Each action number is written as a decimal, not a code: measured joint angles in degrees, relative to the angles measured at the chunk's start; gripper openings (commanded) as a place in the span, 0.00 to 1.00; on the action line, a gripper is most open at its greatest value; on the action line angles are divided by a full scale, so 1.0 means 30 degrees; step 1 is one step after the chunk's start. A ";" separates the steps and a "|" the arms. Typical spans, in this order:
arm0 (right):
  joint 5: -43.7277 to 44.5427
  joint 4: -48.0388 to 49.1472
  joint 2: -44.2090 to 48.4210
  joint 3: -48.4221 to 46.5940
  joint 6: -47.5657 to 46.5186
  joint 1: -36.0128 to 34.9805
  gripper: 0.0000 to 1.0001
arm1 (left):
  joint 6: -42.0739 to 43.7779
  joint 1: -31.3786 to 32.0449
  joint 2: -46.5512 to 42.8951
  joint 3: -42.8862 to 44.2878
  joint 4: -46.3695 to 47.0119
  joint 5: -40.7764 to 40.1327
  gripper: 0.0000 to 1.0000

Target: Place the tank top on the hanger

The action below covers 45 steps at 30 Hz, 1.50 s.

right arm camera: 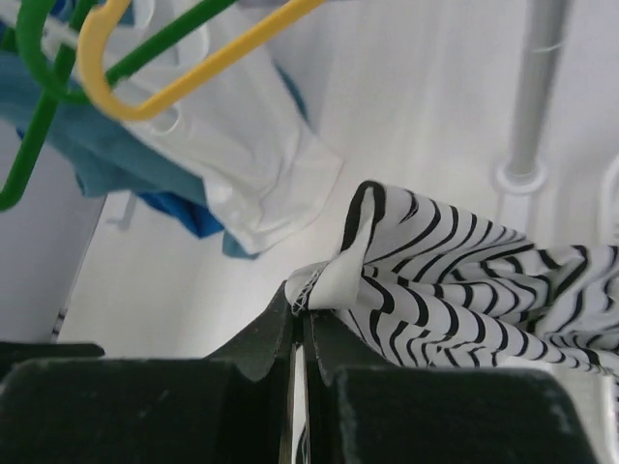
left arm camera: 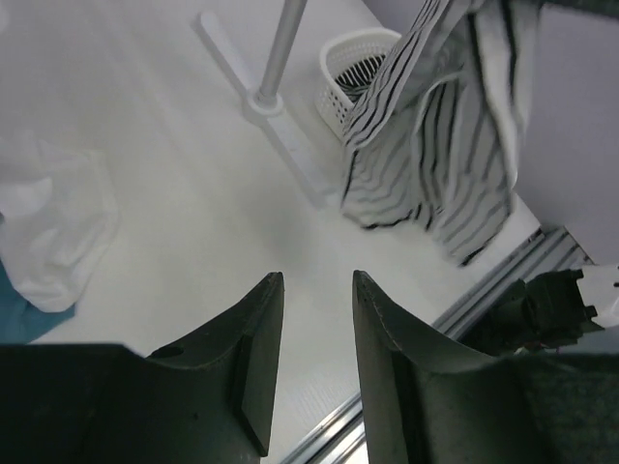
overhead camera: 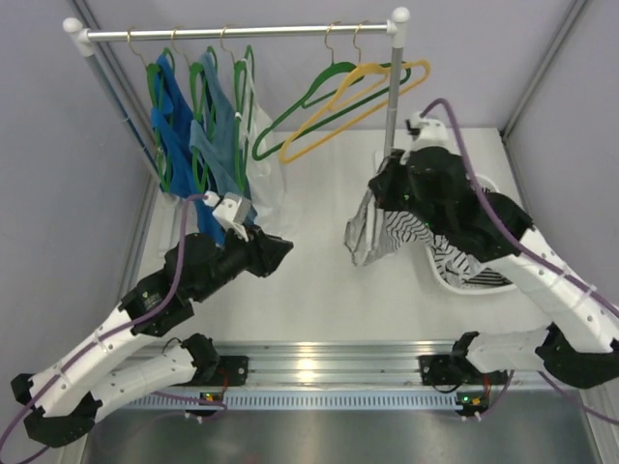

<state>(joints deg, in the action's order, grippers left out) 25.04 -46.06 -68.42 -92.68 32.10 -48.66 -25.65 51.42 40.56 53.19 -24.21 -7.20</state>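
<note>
The striped tank top (overhead camera: 372, 232) hangs bunched from my right gripper (overhead camera: 380, 193), above the table to the right of centre. In the right wrist view the right gripper (right arm camera: 302, 304) is shut on a folded white hem of the tank top (right arm camera: 455, 280). The empty green hanger (overhead camera: 311, 95) hangs on the rail, behind and left of the right gripper, and shows in the right wrist view (right arm camera: 174, 39). My left gripper (overhead camera: 280, 249) is open and empty, left of the tank top; its view (left arm camera: 317, 278) shows the tank top (left arm camera: 426, 145) ahead to the right.
A yellow hanger (overhead camera: 338, 128) hangs beside the green one. Blue tops (overhead camera: 179, 126) and a plain white top (overhead camera: 261, 174) hang on green hangers at the rail's left. A white basket (overhead camera: 484, 280) holding striped cloth stands at the right. The rack post (overhead camera: 392, 97) rises behind the right gripper.
</note>
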 measured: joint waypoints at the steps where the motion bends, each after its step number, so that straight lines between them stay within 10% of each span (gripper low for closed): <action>1: 0.0466 -0.0007 -0.0641 -0.0182 0.0131 -0.1122 0.00 | 0.0015 0.0007 -0.0211 0.0328 -0.0175 -0.0583 0.40; 7: 0.0721 0.0670 -0.5107 -0.0481 0.0372 -0.5705 0.00 | 0.0022 0.0022 -0.1078 0.1180 -0.0532 -0.2943 0.41; 13: 0.0204 0.1894 -0.6492 0.1800 0.0896 -0.6652 0.51 | -0.0015 0.0015 -0.0969 0.1202 -0.0969 -0.3643 0.42; 16: 0.0175 0.2040 -0.4991 0.4226 0.1413 -0.5770 0.59 | -0.0073 0.0022 -0.0780 0.1107 -0.0962 -0.3548 0.43; 27: 0.0175 0.0648 0.5442 1.1839 0.2994 0.7184 0.61 | -0.0393 0.0015 0.1020 -0.0153 -0.0641 -0.1333 0.43; 34: -0.3657 0.1129 0.6149 1.5934 0.2390 1.5708 0.74 | -0.0408 0.0022 0.1610 -0.0576 -0.0233 -0.0073 0.44; 45: -0.5814 0.4794 0.4036 1.8302 0.2900 1.8739 0.74 | -0.0364 0.0022 0.1683 -0.1035 0.0058 0.0648 0.44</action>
<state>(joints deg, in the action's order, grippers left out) 7.60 -31.68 -56.31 -37.78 40.80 7.55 -26.74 51.48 45.60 50.09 -24.03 -5.26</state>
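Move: The right hand holds the striped tank top by one edge. The clear table patch to lay it on is almost straight under this hand, some 37 cm down. The bin stands about 24 cm to the hand's right and 7 cm farther out, near the table. The post's foot is roughly 20 cm ahead and 3 cm right, and the empty hangers about 18 cm ahead and 10 cm left, near hand height. From the left hand the patch lies some 25 cm right, 8 cm ahead. Leftward and down, the right hand swings the held tank top some 15 cm across the table, turning counter-clockwise, and lets go as it sinks. It then sweeps about 40 cm back right, turning clockwise and tipping down with fingers opening wider, to hover over the cloth's end at the bin. The left hand bobs up and left, then sinks back lower, touching nothing. ##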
